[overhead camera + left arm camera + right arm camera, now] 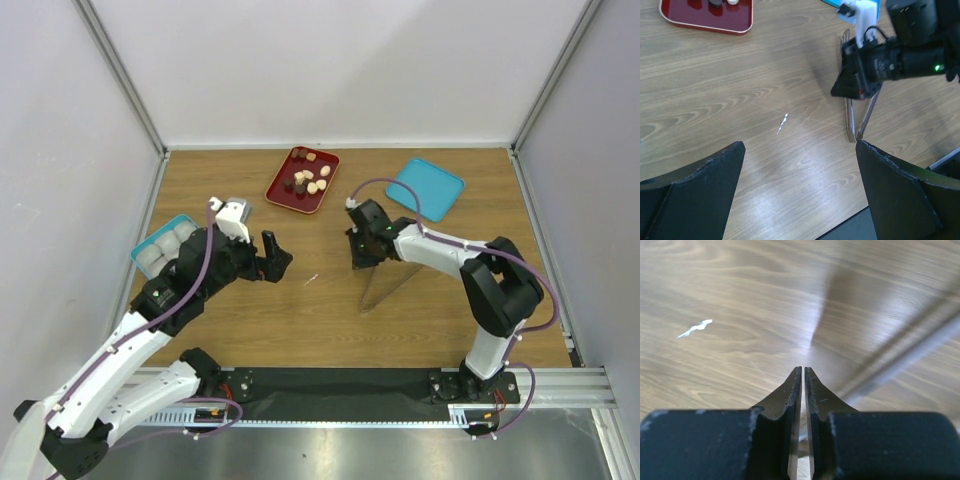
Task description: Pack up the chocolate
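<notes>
The chocolate (308, 180), several small dark and pale round pieces, lies in a red tray (283, 194) at the back of the table. The tray's near edge (705, 22) shows at the top of the left wrist view. My right gripper (360, 262) (803, 369) is low over the table's middle, its jaws nearly together just above a pair of metal tongs (383, 285) (860, 117) whose joined end rests on the wood. My left gripper (275, 262) (800, 144) hangs wide open and empty to the left, pointing toward the tongs.
A teal box (165, 245) with white compartments sits at the left edge, partly under my left arm. A teal lid (425, 188) lies at the back right. A small white scrap (311, 279) (782, 124) (695, 328) lies between the grippers. Walls enclose three sides.
</notes>
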`<state>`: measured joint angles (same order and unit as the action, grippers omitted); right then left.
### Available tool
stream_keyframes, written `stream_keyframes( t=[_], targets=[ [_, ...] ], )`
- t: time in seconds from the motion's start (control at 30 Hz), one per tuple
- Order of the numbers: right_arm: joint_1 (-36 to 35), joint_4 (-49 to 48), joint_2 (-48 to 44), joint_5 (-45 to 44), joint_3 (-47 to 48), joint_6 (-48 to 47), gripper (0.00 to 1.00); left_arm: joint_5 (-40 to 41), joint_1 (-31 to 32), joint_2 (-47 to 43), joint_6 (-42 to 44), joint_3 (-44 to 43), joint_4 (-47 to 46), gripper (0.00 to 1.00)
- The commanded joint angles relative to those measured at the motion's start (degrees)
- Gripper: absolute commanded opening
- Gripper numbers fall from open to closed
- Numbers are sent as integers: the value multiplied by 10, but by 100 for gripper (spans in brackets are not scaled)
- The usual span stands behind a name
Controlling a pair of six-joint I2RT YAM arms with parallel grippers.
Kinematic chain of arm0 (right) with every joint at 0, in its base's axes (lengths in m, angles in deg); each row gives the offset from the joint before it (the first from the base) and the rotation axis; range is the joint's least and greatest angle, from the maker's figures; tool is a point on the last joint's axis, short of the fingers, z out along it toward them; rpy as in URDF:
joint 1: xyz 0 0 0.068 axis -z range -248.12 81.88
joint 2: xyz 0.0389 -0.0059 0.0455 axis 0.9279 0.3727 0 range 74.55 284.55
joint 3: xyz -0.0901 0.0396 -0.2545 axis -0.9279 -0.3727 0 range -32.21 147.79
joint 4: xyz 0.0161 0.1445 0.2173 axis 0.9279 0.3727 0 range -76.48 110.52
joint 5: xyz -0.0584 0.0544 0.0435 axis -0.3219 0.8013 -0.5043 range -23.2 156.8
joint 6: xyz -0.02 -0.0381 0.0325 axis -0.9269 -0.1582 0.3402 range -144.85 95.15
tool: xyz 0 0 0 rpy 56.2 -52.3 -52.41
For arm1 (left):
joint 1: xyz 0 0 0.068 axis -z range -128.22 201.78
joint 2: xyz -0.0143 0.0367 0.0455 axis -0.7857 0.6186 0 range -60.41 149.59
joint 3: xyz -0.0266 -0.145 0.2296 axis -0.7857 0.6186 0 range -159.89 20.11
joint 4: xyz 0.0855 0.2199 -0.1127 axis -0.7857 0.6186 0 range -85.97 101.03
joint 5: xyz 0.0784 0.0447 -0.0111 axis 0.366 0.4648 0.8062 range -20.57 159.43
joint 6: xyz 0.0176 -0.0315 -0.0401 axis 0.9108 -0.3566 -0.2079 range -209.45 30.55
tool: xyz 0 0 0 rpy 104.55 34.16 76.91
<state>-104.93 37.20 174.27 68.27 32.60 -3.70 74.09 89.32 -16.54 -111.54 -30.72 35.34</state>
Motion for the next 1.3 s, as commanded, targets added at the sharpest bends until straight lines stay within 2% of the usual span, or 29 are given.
stream_keyframes(
  t=[0.0, 0.1, 0.2, 0.23, 0.27, 0.3, 0.43, 0.47, 0.57, 0.7, 0.87, 1.07, 1.27],
  targets=[
    [-22, 21, 15, -33, 38, -34, 12, 24, 1, -13, -12, -13, 2, 100],
    [-24, 47, 7, -45, 39, -28, 15, 26, 1, -14, -15, -13, 5, 100],
    [-26, 91, -22, -81, 45, 14, 34, 31, 1, -18, -19, -12, 6, 100],
    [-25, 101, -43, -99, 47, 65, 47, 35, 1, -22, -24, -11, 5, 100],
    [-24, 113, -53, -112, 51, 97, 52, 38, 0, -25, -27, -9, 4, 100],
    [-21, 138, -73, -127, 54, 169, 59, 41, 1, -33, -31, -9, -1, 100],
    [-36, 169, -102, -146, 66, 289, 71, 44, 0, -53, -34, -4, -6, 100],
    [-40, 181, -110, -158, 71, 352, 72, 42, 1, -56, -35, -5, -6, 100],
    [-48, 229, -105, -192, 77, 463, 78, 33, 0, -64, -30, -8, -3, 100],
    [-46, 314, -49, -207, 93, 540, 80, 28, 1, -76, -30, -15, 12, 100],
    [-35, 353, -1, -232, 128, 553, 85, 23, 1, -96, -31, -8, 15, 100],
    [-26, 355, -3, -246, 117, 566, 96, 25, 0, -99, -27, 2, 16, 100],
    [-19, 304, -18, -227, 81, 557, 98, 24, 1, -89, -28, 6, 10, 100]
  ],
)
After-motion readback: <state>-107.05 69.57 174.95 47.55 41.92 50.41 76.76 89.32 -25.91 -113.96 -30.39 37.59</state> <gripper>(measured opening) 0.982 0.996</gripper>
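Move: The right hand, low and nearly shut at the metal tongs' left leg, has the middle of the splayed tongs about 6 cm to its right, 2 cm back and 3 cm below. The chocolate tray lies some 20 cm ahead and 14 cm left; the blue tray, about 18 cm ahead and 15 cm right. From the high left hand the tongs' middle is roughly 24 cm right, 5 cm ahead and 22 cm down. Up some 8 cm off the tongs' left leg and down again by about 6, the right hand shifts to its right and a little back, over the tongs' V. It turns about 55 degrees clockwise as its fingers let go and open wide, the legs near the hinge between them. The left hand, still open, rises about 3 cm, easing back and left. ##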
